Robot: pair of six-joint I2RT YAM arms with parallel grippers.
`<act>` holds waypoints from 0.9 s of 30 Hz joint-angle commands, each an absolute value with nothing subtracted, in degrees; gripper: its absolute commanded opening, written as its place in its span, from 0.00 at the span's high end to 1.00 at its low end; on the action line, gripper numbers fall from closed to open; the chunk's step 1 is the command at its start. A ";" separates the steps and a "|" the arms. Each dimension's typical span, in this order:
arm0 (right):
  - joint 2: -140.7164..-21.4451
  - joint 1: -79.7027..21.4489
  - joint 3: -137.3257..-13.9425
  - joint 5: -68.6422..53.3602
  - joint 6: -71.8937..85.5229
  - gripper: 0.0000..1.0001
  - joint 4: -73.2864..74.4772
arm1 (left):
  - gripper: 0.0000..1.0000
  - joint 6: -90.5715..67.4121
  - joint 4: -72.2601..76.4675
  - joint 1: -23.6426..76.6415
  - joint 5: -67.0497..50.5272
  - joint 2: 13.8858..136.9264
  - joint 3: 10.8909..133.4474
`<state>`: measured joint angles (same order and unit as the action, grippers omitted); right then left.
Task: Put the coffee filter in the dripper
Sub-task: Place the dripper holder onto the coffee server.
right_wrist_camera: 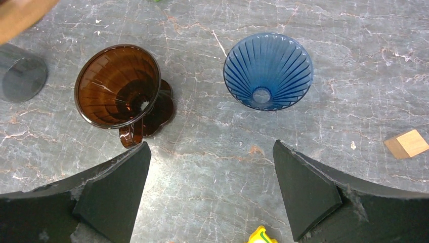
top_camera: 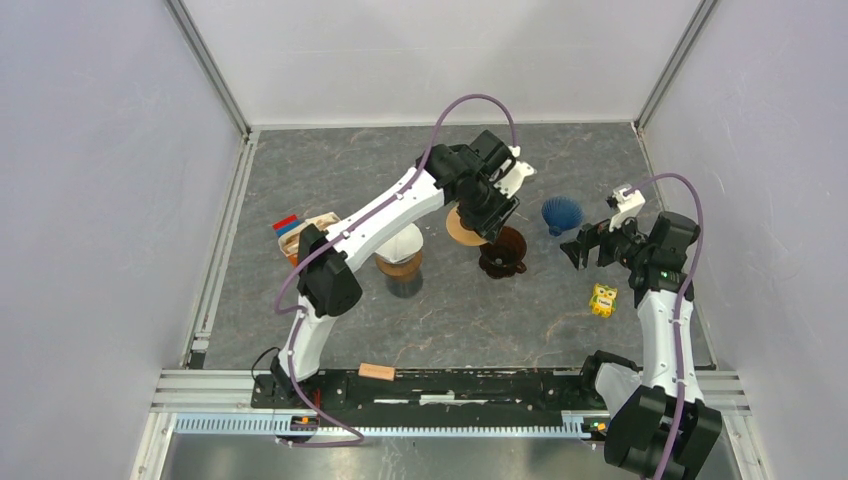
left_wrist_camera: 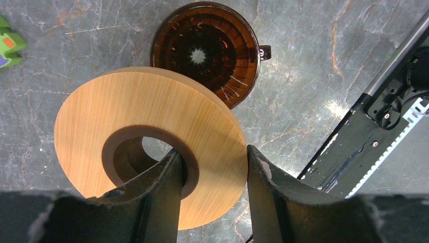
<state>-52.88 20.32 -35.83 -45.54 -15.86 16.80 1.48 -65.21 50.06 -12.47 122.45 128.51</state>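
Note:
The brown see-through dripper (top_camera: 502, 252) (left_wrist_camera: 205, 48) (right_wrist_camera: 117, 83) stands upright mid-table. My left gripper (top_camera: 490, 225) (left_wrist_camera: 212, 152) hangs just left of it and above it, shut on a flat wooden ring (top_camera: 462, 228) (left_wrist_camera: 146, 111), one finger through the hole and the other outside the rim. A white cone that looks like the coffee filter (top_camera: 400, 240) rests on a wooden piece, partly hidden under the left arm. My right gripper (top_camera: 578, 250) (right_wrist_camera: 212, 147) stands open and empty to the right of the dripper, above bare table.
A blue ribbed cone (top_camera: 562, 213) (right_wrist_camera: 268, 71) sits right of the dripper. A yellow toy (top_camera: 603, 299) lies near my right gripper. A grey glass (top_camera: 403, 285) (right_wrist_camera: 21, 76) stands left of the dripper. A box of coloured blocks (top_camera: 292, 228) sits far left.

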 commanded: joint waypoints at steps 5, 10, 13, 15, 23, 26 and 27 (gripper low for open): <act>-51.94 20.39 -34.93 -46.87 -15.77 0.02 14.29 | 0.98 2.09 -56.01 51.71 -9.75 118.13 125.39; -51.85 20.42 -34.19 -46.52 -16.39 0.02 14.08 | 0.98 3.31 -54.85 54.08 -7.57 119.69 125.72; -51.72 20.43 -34.35 -46.32 -16.48 0.02 14.11 | 0.98 3.78 -55.12 54.70 -7.30 121.45 127.27; -51.59 20.39 -34.28 -45.86 -16.52 0.02 14.13 | 0.98 4.09 -55.45 55.01 -7.33 122.68 128.39; -51.00 20.49 -33.58 -45.00 -16.94 0.02 13.94 | 0.98 4.83 -57.78 55.93 -7.22 128.27 134.41; -50.91 20.52 -33.65 -45.01 -17.18 0.02 14.10 | 0.98 4.97 -61.34 55.99 -7.65 131.85 139.57; -50.89 20.49 -33.66 -44.93 -17.23 0.02 14.08 | 0.98 4.93 -62.33 55.96 -7.73 132.80 141.11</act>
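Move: The left hand holds the wooden holder. The brown dripper stands about 5 cm to its right, 4 cm ahead and some 14 cm lower. The coffee server with its filter is roughly level with this hand, 17 cm to its left; the blue dripper is about 14 cm ahead and 18 cm to its right. From the idle right hand, the brown dripper is some 17 cm to the left, barely 1 cm ahead and 12 cm below. Keeping its pinch on the rim of the wooden holder, the left hand carries it about 5.5 cm to the right, in over the brown dripper. It dips slightly at the start, then travels nearly level and sinks again near the end, some 2.5 cm lower in all, while the wrist tilts only about 5 degrees. ##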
